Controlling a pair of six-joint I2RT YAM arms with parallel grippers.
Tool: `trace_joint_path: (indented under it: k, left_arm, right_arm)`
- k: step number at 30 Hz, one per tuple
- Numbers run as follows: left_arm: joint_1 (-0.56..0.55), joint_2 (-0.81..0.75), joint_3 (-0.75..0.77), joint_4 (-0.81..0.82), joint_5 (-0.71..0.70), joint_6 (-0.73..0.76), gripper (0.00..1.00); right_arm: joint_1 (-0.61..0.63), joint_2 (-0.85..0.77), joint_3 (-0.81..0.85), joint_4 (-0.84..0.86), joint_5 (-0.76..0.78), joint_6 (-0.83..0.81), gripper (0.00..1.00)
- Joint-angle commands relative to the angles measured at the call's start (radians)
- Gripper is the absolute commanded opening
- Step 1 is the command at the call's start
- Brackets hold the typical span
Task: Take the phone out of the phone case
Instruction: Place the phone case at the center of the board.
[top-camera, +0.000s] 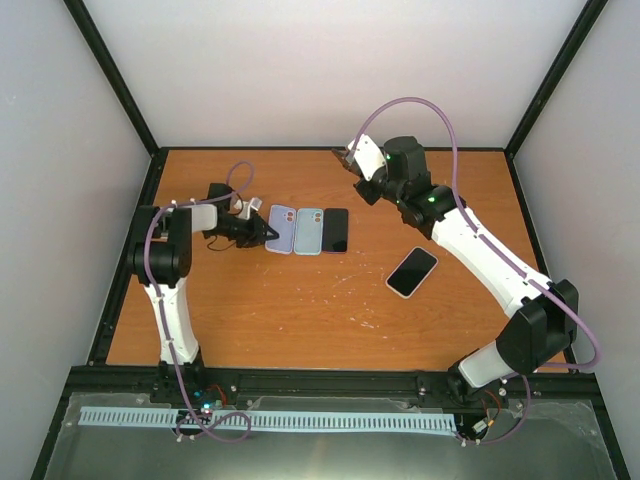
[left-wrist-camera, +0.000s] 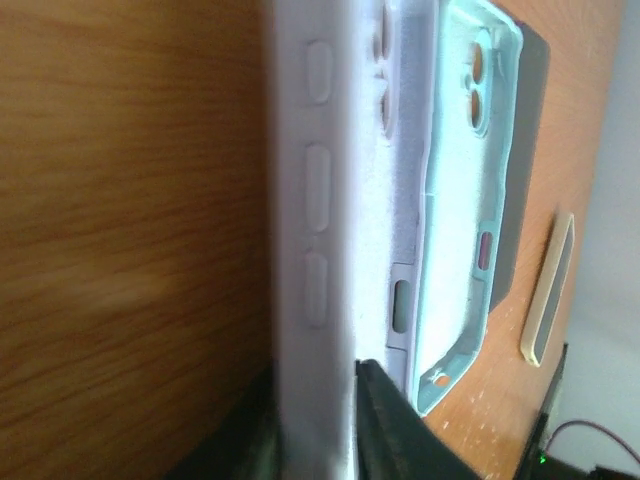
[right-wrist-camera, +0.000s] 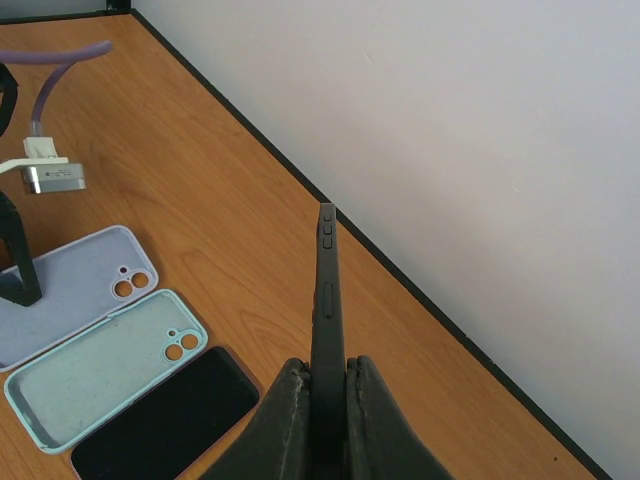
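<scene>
My right gripper (right-wrist-camera: 327, 375) is shut on a dark phone (right-wrist-camera: 326, 290), held edge-on above the table near the back wall; whether it wears a case I cannot tell. In the top view this gripper (top-camera: 345, 156) is lifted at the back centre. My left gripper (left-wrist-camera: 318, 405) is slightly open around the side wall of an empty lavender case (left-wrist-camera: 315, 200), which lies at the table's left centre (top-camera: 282, 231). Beside it lie an empty light blue case (top-camera: 309, 231) and a black phone (top-camera: 336, 230), screen up.
A further phone in a cream case (top-camera: 412, 272) lies screen up right of centre, under my right arm. The black frame rail (right-wrist-camera: 420, 310) and white back wall run close behind the held phone. Bare wooden table (top-camera: 300, 310) stretches toward the near edge.
</scene>
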Motion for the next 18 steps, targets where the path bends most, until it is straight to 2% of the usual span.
trace_joint_path:
  k: [1,5,11,14,18]
  left_arm:
    - [-0.020,-0.004,0.021,0.012,-0.085,-0.035,0.27]
    - [-0.033,-0.055,-0.011,0.013,-0.164,-0.054,0.50]
    - [-0.052,-0.133,-0.061,0.004,-0.277,-0.074,0.71]
    - [-0.054,-0.171,-0.075,-0.009,-0.346,-0.084,0.98]
    - [-0.054,-0.218,-0.080,-0.028,-0.416,-0.094,1.00]
  right_arm:
    - [-0.010,-0.007,0.010,0.045,-0.011,0.006,0.03]
    - [-0.010,-0.003,0.012,0.048,-0.015,0.008,0.03]
    - [-0.010,0.011,0.021,0.052,-0.022,0.009,0.03]
    - [-0.010,0.016,0.024,0.054,-0.024,0.009,0.03]
    - [-0.008,0.021,0.026,0.063,-0.020,0.009,0.03]
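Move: The lavender phone case lies right under the left hand, whose fingers are still shut about its left side wall: its middle is about 3 cm to the right, 2 cm ahead and a touch lower. In the same row, some 1 cm ahead of that hand, are the aqua case, about 11 cm to the right, and the black phone, roughly 18 cm right. From the right hand the lavender case is some 19 cm left, 1 cm ahead and 29 cm below. Upward by about 2.5 cm, easing slightly right and then back left off the lavender case, the left hand lets go of its side wall. The fingers spread from nearly shut to fully open, and the wrist tips them some 15 degrees more steeply down as they come clear. ##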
